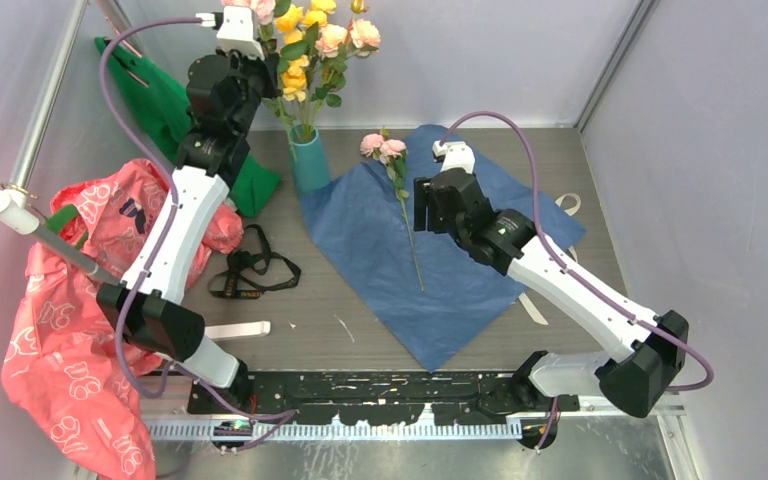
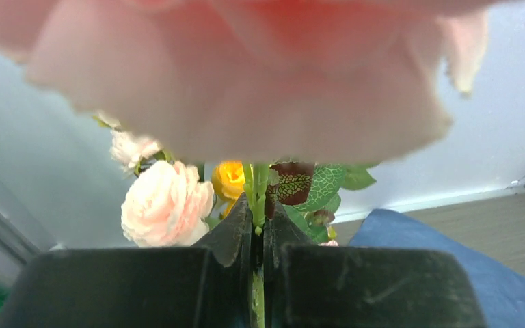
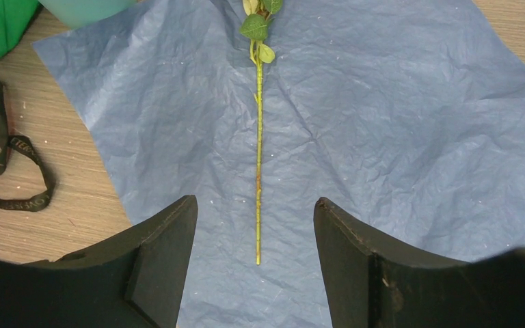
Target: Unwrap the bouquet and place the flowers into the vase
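Note:
The teal vase (image 1: 310, 160) stands at the back of the table with several pink and yellow flowers (image 1: 312, 45) in it. My left gripper (image 1: 273, 76) is high beside them, shut on a green stem (image 2: 256, 198). That stem's pink head (image 2: 246, 75) fills the top of the left wrist view. The blue paper (image 1: 460, 290) lies flat and spread out. One pink flower (image 1: 385, 148) lies on it, its stem (image 3: 258, 157) pointing toward me. My right gripper (image 3: 256, 232) hovers open over the stem's lower end, apart from it.
A green cloth bag (image 1: 165, 105) and a red-pink plastic bag (image 1: 70, 330) lie at the left. A black strap (image 1: 250, 270) and a white strip (image 1: 237, 329) rest on the wood. Cream ribbon (image 1: 532, 305) shows at the paper's right edge. Grey walls close in the back and sides.

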Controlling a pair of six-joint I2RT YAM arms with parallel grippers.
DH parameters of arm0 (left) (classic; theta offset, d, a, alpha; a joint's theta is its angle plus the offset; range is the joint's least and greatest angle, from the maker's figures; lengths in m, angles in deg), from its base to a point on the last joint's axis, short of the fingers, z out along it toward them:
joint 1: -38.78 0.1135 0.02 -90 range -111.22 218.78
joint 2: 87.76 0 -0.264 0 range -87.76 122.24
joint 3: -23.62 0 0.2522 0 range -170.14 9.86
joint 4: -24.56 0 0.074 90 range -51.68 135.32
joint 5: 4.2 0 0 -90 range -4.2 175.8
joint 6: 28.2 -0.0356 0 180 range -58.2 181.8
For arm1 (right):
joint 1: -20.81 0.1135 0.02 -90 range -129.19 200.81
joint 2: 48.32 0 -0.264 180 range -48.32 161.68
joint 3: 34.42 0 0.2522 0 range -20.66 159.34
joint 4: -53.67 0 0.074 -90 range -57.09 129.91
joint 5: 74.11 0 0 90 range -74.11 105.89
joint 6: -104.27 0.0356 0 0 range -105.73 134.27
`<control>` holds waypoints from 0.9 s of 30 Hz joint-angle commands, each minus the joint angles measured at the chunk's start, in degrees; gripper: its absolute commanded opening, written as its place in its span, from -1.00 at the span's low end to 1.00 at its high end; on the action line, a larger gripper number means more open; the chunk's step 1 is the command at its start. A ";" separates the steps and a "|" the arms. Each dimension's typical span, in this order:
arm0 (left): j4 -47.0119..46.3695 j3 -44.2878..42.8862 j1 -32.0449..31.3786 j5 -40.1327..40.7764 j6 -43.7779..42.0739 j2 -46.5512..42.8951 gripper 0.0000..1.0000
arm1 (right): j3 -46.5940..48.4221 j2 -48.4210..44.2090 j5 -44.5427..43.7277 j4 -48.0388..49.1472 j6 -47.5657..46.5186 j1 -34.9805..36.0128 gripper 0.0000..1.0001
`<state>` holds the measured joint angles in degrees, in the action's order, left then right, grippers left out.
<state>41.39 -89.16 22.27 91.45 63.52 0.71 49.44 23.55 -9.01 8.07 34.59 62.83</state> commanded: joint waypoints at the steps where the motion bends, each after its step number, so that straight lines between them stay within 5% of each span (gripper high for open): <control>1: -5.78 -6.02 1.57 -3.73 2.83 2.36 -1.00 | 1.57 1.51 0.11 3.27 -1.32 0.17 0.36; 12: -3.25 -21.68 2.65 -5.41 0.22 12.81 -1.00 | -0.23 1.97 -2.75 2.76 -3.00 -0.05 0.37; 25: -13.16 -8.59 5.00 -8.24 5.28 17.72 -1.00 | -1.46 2.92 -1.45 3.06 -3.70 -1.18 0.36; 27: -12.49 -8.87 4.99 -7.77 5.42 18.40 -0.83 | -1.28 3.38 -1.10 3.03 -3.70 -1.17 0.37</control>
<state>31.99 -98.23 26.56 84.83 66.53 18.04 47.72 26.70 -9.91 8.64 31.70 61.94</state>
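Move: The left hand already grips the peach rose's stem; the teal vase is about 10 cm ahead of it, 1 cm left, its middle some 37 cm below. The yellow roses in the vase stand about 13 cm ahead of that hand, straight on and 3 cm lower; the vase's other peach roses 13 cm ahead, 8 cm right, 2 cm lower. From the open right hand the last pink flower lies about 9 cm ahead, 3 cm left, 24 cm below; the blue wrapper's middle is 4 cm ahead, 5 cm right, 25 cm below. Keeping the peach rose's stem pinched upright in shut fingers, the left hand carries it forward about 9 cm towards the vase's bunch, first lifting it some 5 cm and then, still reaching forward, lowering it by about 9 cm over the vase, with the fingers tipping up a few degrees on the rise and back down on the descent. Meanwhile the right hand, fingers staying wide open, sinks about 3 cm towards the last pink flower on the wrapper and rolls slightly, its left side dipping about 5 degrees, without touching the flower. ##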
